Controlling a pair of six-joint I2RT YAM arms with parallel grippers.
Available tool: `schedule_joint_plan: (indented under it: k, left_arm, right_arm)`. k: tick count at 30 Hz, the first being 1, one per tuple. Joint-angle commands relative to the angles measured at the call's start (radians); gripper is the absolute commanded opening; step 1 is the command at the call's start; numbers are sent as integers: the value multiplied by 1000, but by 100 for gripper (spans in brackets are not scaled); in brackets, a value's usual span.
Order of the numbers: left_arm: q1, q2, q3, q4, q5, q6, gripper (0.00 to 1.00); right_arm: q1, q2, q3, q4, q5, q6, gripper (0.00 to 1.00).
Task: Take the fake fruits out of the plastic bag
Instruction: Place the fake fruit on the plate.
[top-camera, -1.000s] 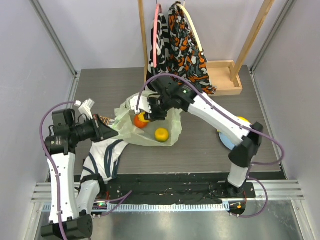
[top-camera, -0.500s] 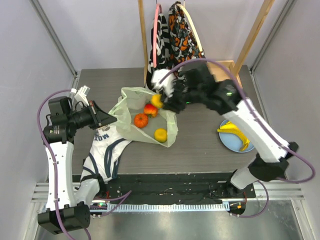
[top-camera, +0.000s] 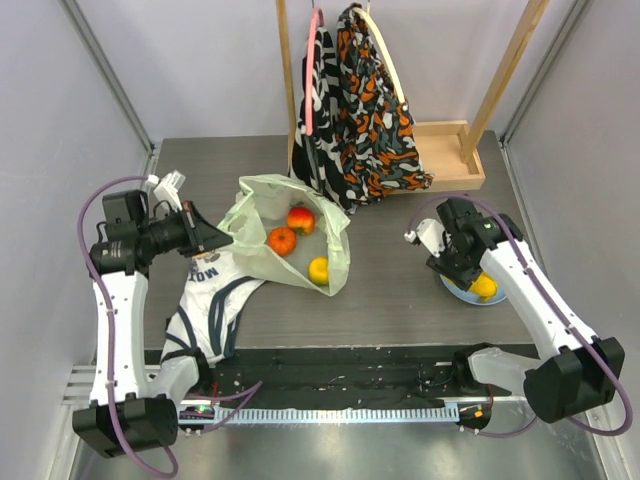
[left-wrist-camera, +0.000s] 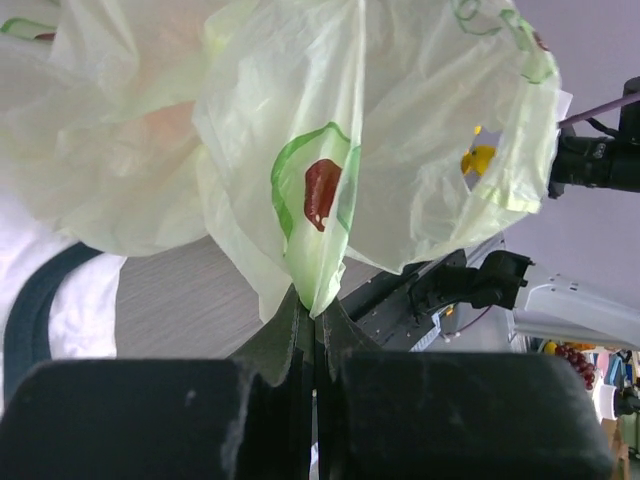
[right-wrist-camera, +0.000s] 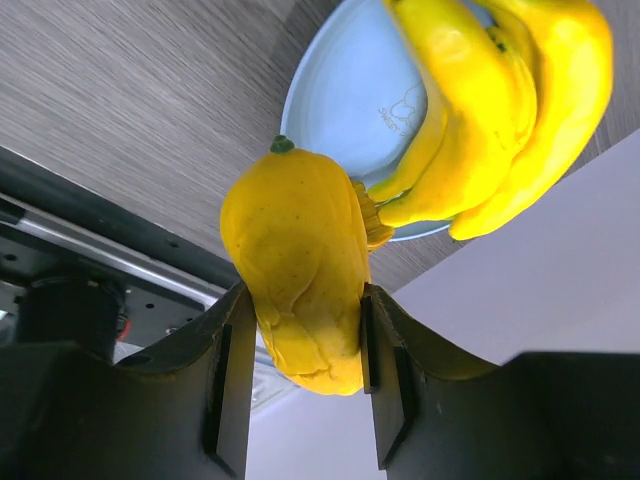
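Observation:
The plastic bag (top-camera: 262, 205) lies left of centre on the table, pale green and crinkly, its mouth held up. My left gripper (top-camera: 207, 240) is shut on the bag's edge (left-wrist-camera: 312, 285). Inside the bag show three fake fruits: a red one (top-camera: 300, 218), an orange-red one (top-camera: 282, 240) and a yellow one (top-camera: 319, 270). My right gripper (top-camera: 466, 272) hangs over a blue plate (top-camera: 452, 287) at the right, shut on a yellow fruit (right-wrist-camera: 298, 265). A yellow banana (right-wrist-camera: 500, 110) lies on the plate (right-wrist-camera: 340, 100).
A white garment with navy stripes (top-camera: 212, 300) lies under and in front of the bag. Patterned black-white and orange cloths (top-camera: 360, 110) hang from a wooden rack (top-camera: 450, 155) at the back. Grey walls close in both sides.
My right arm has swung from the bag's mouth to the right, carrying the yellow fruit to above the blue plate. The left gripper has kept its hold on the bag.

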Motion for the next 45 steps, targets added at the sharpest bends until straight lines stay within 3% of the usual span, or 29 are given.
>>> schedule_joint_plan:
  k: [1,16,22,25,27,31,34,39,41,45]
  left_arm:
    - [-7,68,18,-27,-37,80,0]
    - [-10,216,62,-79,-129,157,0]
    - [-10,233,77,-87,-155,171,0]
    - [-10,237,77,-80,-153,165,0]
    - [-10,237,88,-83,-153,165,0]
    - [-11,230,99,-94,-155,171,0]
    - [-10,216,85,-91,-138,171,0]
    - [-14,169,81,-111,-110,174,0]
    - [-14,147,74,-126,-100,163,0]
    - [-14,52,42,-134,-69,99,0]
  right_arm:
    - [-11,2,-51,132,84,-97,11]
    - [-65,-53,-367,601,-52,-442,18]
    - [-108,-104,-465,678,-147,-616,35]
    - [-129,-151,-530,729,-161,-710,51]
    - [-136,-185,-568,743,-158,-744,56]
    - [-146,-249,-578,744,-201,-737,76]
    - [-146,-268,-570,743,-195,-723,76]
    - [-146,-282,-336,539,-322,-640,77]
    - [-134,-276,-218,482,-381,-574,99]
    - [-116,-185,173,369,-656,-407,100]
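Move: The plate that the right hand's yellow fake fruit is meant for has its middle about 5 cm ahead of that hand, 5 cm to its right and 13 cm below. The bananas already on it sit some 7 cm ahead and 8 cm right, 12 cm down; the plastic bag lies about 17 cm ahead and 48 cm left, roughly 10 cm lower. From the left hand the plate is about 66 cm right, 2 cm ahead and 26 cm below. The right hand, still holding the yellow fruit, sinks about 9 cm and goes forward 4 to 5 cm onto the plate's left part beside the bananas, turning counter-clockwise some 30 degrees, then opens wide, lets go and lifts away up, with the fingers tipping forward and a slight drift forward and left. The left hand keeps its pinch on the bag's edge, easing down some 6 cm and a little forward and left while tipping down, then rises slightly and draws back a little. ##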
